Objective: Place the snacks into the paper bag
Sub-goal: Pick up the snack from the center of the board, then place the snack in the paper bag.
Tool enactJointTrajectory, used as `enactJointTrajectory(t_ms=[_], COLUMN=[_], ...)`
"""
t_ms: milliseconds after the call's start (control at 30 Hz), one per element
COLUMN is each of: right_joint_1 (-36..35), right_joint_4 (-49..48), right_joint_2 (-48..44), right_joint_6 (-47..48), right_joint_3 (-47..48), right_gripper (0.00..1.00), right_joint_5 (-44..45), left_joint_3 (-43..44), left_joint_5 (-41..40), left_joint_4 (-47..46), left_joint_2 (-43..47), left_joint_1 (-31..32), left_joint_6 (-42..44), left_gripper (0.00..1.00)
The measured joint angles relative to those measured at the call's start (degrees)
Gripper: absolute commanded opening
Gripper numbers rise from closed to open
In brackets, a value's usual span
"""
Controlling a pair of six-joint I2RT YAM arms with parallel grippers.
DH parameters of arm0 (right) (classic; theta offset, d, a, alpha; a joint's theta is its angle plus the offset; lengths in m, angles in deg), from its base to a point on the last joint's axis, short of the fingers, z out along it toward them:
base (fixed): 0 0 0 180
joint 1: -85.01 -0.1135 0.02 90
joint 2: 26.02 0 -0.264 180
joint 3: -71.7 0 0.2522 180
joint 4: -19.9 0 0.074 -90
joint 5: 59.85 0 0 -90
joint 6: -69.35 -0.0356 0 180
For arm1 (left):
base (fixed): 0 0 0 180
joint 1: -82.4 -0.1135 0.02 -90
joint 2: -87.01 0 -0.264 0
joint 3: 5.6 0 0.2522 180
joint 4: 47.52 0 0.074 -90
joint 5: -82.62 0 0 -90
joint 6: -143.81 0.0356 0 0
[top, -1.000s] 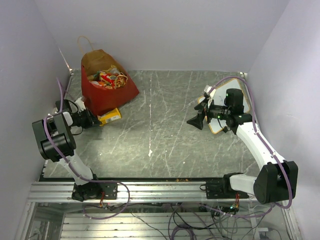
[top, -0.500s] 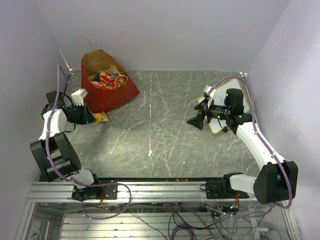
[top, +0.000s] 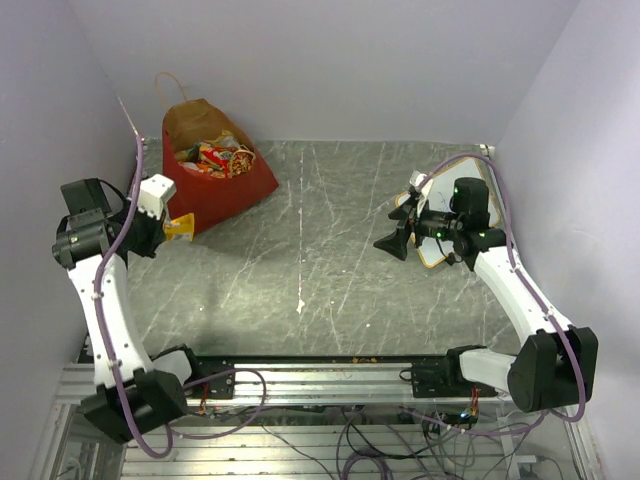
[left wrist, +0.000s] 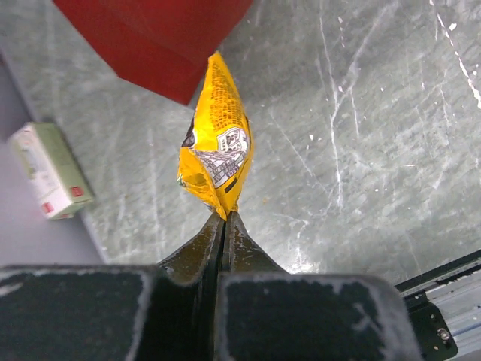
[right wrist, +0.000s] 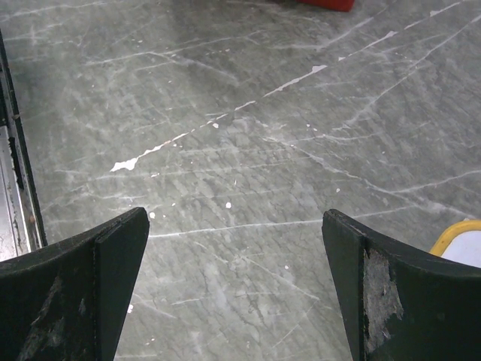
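An orange-yellow snack packet (left wrist: 216, 150) hangs by its bottom corner from my left gripper (left wrist: 225, 218), whose jaws are pressed shut on it. In the top view this packet (top: 181, 226) and the left gripper (top: 166, 228) are lifted above the table, just in front of the left corner of the red paper bag (top: 225, 190). The bag stands open at the back left, with several colourful snacks (top: 215, 158) inside. The bag's red wall (left wrist: 158, 37) shows just beyond the hanging packet. My right gripper (top: 393, 241) hovers wide open over bare table at the right, nothing between its fingers (right wrist: 113, 256).
A white board with an orange edge (top: 438, 255) lies under the right arm; its rim (right wrist: 455, 235) shows in the right wrist view. A small green-and-white box (left wrist: 46, 169) lies by the left wall. Walls close in on the left, back and right.
The left arm has raised the orange-yellow packet off the table by the bag and drawn back to the left with it. The right arm has not moved.
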Motion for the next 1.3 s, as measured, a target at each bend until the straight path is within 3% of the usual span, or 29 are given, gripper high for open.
enactJointTrajectory(t_ms=[367,600,900,1033,1300], right_joint_1=[0.0,0.1,0.1,0.1,0.1], right_joint_4=[-0.5,-0.5,-0.5,-0.5,-0.5], right_joint_2=[-1.2,-1.8,-2.2,-2.2,-2.2], right_joint_6=[-0.7,-0.8,-0.9,-0.9,-0.9], right_joint_3=[0.0,0.0,0.0,0.0,0.0], right_gripper=[1.0,1.0,1.0,1.0,1.0], right_joint_5=[-0.8,-0.9,-1.2,-1.2,-1.2], left_joint_3=[18.4,30.8,38.5,39.6,39.6], left_joint_5=[0.2,2.7,5.7,4.3,-6.2], left_joint_4=[5.5,3.4,-4.7,-8.2,-14.4], left_joint_2=[5.1,0.1,-10.1,-14.1,-20.9], left_joint_1=[0.0,0.0,0.4,3.3,15.9], left_joint_6=[-3.5,-11.5,-23.8,-27.7,-30.9], left_gripper=[0.07,0.07,0.07,0.07,0.07])
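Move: The left hand already holds the yellow snack in the air. The paper bag's open mouth lies about 21 cm ahead of the left hand, 11 cm to its right and roughly level with it; the bag's near bottom corner is some 11 cm ahead, 4 cm right and 21 cm down. A small carton stands on the table 12 cm ahead, 18 cm left and 20 cm down. From the right hand the mouth is about 19 cm ahead and 43 cm left. The left arm keeps its pinch on the end of the yellow snack and lifts it steeply, some 20 cm, beside the near side of the paper bag, while the wrist tips the fingers up by about 25 degrees from their steep downward slant. Near the top it swings over into a forward reach of about 15 cm, easing to the right and sinking slightly at the end, which carries the snack in above the bag's open mouth. ##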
